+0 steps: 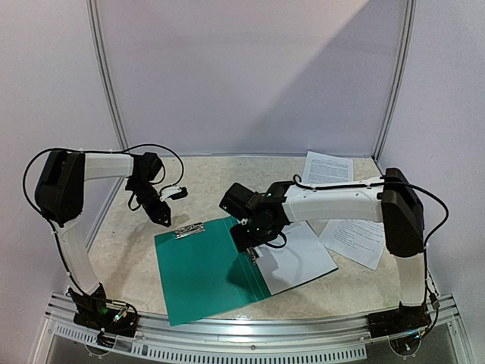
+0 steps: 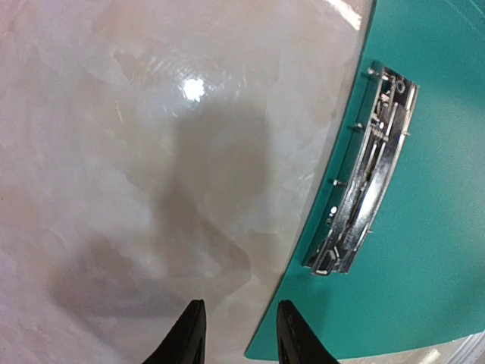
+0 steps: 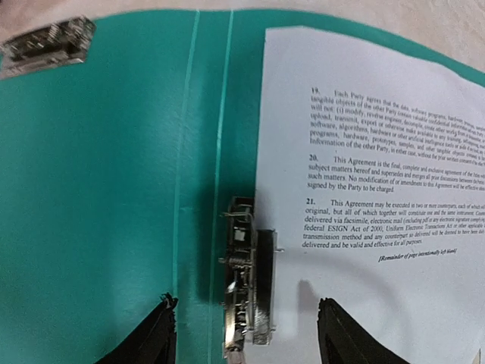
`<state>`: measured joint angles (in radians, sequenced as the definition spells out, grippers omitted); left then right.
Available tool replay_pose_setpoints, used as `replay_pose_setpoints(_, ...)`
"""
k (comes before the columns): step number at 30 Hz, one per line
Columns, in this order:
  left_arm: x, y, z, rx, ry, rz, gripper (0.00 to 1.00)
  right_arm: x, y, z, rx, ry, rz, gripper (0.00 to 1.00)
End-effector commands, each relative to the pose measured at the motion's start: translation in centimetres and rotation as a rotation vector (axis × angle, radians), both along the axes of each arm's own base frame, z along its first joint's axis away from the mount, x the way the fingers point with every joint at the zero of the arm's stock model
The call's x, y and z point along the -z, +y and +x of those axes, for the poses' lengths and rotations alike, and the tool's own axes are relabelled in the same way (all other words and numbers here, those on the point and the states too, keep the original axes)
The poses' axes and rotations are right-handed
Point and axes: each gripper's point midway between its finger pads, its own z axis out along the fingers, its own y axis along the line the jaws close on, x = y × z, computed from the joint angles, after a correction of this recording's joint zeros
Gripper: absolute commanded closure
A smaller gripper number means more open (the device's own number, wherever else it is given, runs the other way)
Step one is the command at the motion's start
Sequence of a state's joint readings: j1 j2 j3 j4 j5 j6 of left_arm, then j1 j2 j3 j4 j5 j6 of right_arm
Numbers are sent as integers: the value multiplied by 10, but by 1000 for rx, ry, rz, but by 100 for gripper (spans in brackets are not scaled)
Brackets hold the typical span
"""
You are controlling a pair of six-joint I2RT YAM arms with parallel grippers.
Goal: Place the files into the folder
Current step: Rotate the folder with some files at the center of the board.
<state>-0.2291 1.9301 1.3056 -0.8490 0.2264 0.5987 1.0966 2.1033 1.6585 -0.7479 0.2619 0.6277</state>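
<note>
The teal folder [image 1: 204,273] lies open and flat near the table's front. One printed sheet of the files [image 1: 303,258] covers its right half. In the right wrist view this sheet [image 3: 364,189] has its left edge under a metal clip [image 3: 246,292] beside the spine of the folder [image 3: 98,189]. My right gripper [image 3: 246,341] hangs open just above that clip, one finger on each side, touching nothing. My left gripper [image 2: 236,337] is open and empty above the folder's [image 2: 424,227] far left edge, near a second metal clip [image 2: 367,174]. From above, the left gripper [image 1: 165,218] and right gripper [image 1: 254,246] flank the folder's top.
Two more printed sheets lie loose on the table to the right, one at the back [image 1: 327,167] and one beside the right arm [image 1: 356,239]. White walls close in the back and sides. An aluminium rail [image 1: 250,337] runs along the front edge.
</note>
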Motion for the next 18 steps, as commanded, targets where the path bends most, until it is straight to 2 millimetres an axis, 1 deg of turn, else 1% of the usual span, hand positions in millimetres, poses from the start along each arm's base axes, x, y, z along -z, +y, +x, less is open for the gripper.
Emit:
replay_pose_setpoints(1, -10, 0, -2, 13, -34, -12, 66, 32, -20, 1, 28, 27, -135, 38)
replay_pose_setpoints(4, -11, -3, -2, 8, -27, -26, 66, 40, -10, 0, -1, 49, -132, 44)
replay_pose_setpoints(6, -12, -4, -1, 4, -25, -32, 66, 48, -7, -1, -16, 62, -144, 50)
replay_pose_setpoints(10, -18, -3, -3, 15, -37, -30, 66, 64, -16, -4, -24, 80, -198, 64)
replay_pose_setpoints(12, -22, 0, -3, 23, -47, -21, 66, 67, -18, -6, -38, 83, -210, 69)
replay_pose_setpoints(14, -26, 2, -2, 27, -55, -13, 66, 66, -17, -5, -78, 76, -221, 73)
replay_pose_setpoints(16, -31, 4, -3, 27, -53, -13, 65, 65, -15, -2, -123, 60, -234, 76)
replay_pose_setpoints(18, -37, 9, -3, 17, -42, -12, 66, 60, -15, 7, -179, 33, -253, 79)
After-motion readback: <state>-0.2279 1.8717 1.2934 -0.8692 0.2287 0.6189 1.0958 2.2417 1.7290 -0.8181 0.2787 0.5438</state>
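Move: The right hand hovers open almost over the metal clip at the folder's spine, which lies about 5 cm below it, some 1 cm back and 1 cm to its right. From that hand, the cover clip sits roughly 16 cm left and 8 cm farther out; the filed papers are centred about 12 cm to its right, level with it. The spine clip lies some 24 cm right of the left hand and 9 cm back. The right fingers come down astride the spine clip and close on it, pinching it from both sides. The hand sinks nearly 5 cm, swinging slightly right and partly back again, and then stays down while the fingers close from wide to about a quarter open. The wrist rolls nearly 10 degrees, pointing the fingers more steeply down. ##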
